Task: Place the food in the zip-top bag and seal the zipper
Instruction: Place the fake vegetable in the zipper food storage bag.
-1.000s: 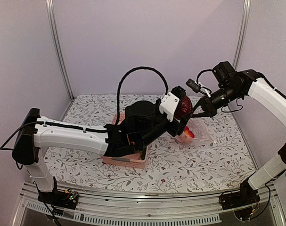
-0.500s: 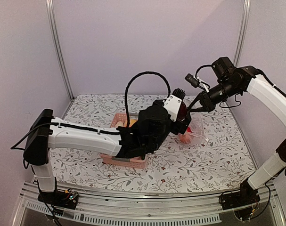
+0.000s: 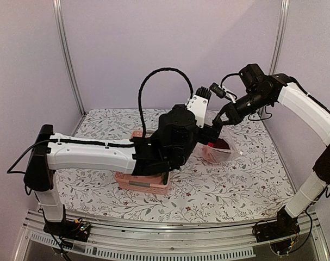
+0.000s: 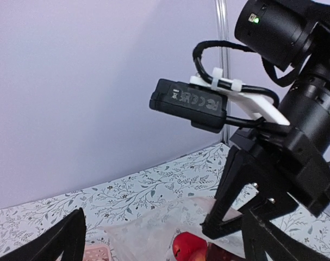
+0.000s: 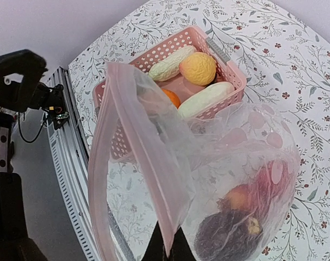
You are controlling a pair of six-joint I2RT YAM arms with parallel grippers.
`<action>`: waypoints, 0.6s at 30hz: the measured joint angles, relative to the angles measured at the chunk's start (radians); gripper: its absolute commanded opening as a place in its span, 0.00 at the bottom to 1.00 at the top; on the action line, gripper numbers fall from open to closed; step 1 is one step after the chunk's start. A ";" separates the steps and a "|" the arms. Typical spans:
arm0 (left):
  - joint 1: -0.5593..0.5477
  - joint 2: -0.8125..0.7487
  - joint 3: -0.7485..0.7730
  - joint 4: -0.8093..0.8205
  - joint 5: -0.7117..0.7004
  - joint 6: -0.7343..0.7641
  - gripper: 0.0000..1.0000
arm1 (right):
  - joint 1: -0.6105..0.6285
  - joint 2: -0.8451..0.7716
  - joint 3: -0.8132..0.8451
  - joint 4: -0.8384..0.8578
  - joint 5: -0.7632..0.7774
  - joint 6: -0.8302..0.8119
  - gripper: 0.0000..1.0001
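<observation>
My right gripper [image 3: 219, 120] is shut on the rim of the zip-top bag [image 3: 216, 151] and holds its mouth up and open; the pinch shows in the right wrist view [image 5: 167, 246]. The zipper strip [image 5: 143, 157] runs up from the fingers. Inside the bag [image 5: 246, 163] lie a dark purple piece of food [image 5: 224, 236], a red one [image 5: 268, 182] and an orange-yellow one [image 5: 238, 198]. My left gripper [image 3: 207, 129] is open and empty just above the bag's mouth, its fingers wide apart [image 4: 165, 215]. A red fruit [image 4: 187, 247] shows through the bag [image 4: 148, 228].
The pink basket [image 5: 230, 68] stands beside the bag, holding two beige pieces [image 5: 170, 62], a bumpy orange [image 5: 197, 68] and a smaller orange piece [image 5: 171, 98]. In the top view my left arm covers most of the basket [image 3: 145, 184]. The right gripper's body [image 4: 273, 179] is close in front of the left gripper.
The dark red-purple food that my left gripper held above the bag now lies inside it. The left gripper has opened and risen. The right gripper has shifted left with the bag's rim.
</observation>
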 measured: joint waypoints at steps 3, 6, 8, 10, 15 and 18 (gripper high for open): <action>-0.019 -0.089 -0.076 -0.002 0.086 0.040 0.89 | 0.000 0.022 0.028 0.001 0.008 -0.001 0.00; -0.041 -0.211 -0.170 -0.074 0.259 0.104 0.83 | 0.000 0.033 0.031 0.002 0.018 -0.010 0.00; -0.047 -0.272 -0.190 -0.158 0.373 0.131 0.80 | 0.000 0.034 0.026 0.003 0.021 -0.023 0.00; -0.049 -0.308 -0.187 -0.241 0.462 0.153 0.77 | 0.000 0.031 0.014 0.005 0.021 -0.037 0.00; -0.049 -0.265 -0.072 -0.506 0.599 0.204 0.73 | 0.002 0.005 -0.051 -0.005 0.007 -0.076 0.00; -0.049 -0.200 -0.021 -0.597 0.621 0.236 0.72 | 0.010 -0.014 -0.072 -0.010 -0.002 -0.085 0.00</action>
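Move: The left hand is empty and wide open. The free near edge of the zip-top bag's mouth lies about 5 cm ahead, 8 cm right and 24 cm below it; the dark vegetable, already in the bag, 13 cm ahead, 9 cm right and 28 cm down, with a red apple some 3 cm beyond and 4 cm left of it. The basket is 24 cm to this hand's left, 4 cm ahead. From the right hand, which pinches the bag's rim, the near edge is 3 cm ahead, 6 cm right, 19 cm below. Backing away from over the bag, the empty left hand draws towards the base about 11 cm, rising slightly, then sinks to end some 4 cm lower. Meanwhile it swings clockwise about 40 degrees and rolls left side up, so its fingers point right and down, and they close by about a quarter, on nothing. The right hand keeps its pinch on the bag's rim, easing forward, then back and down about 2 cm. ##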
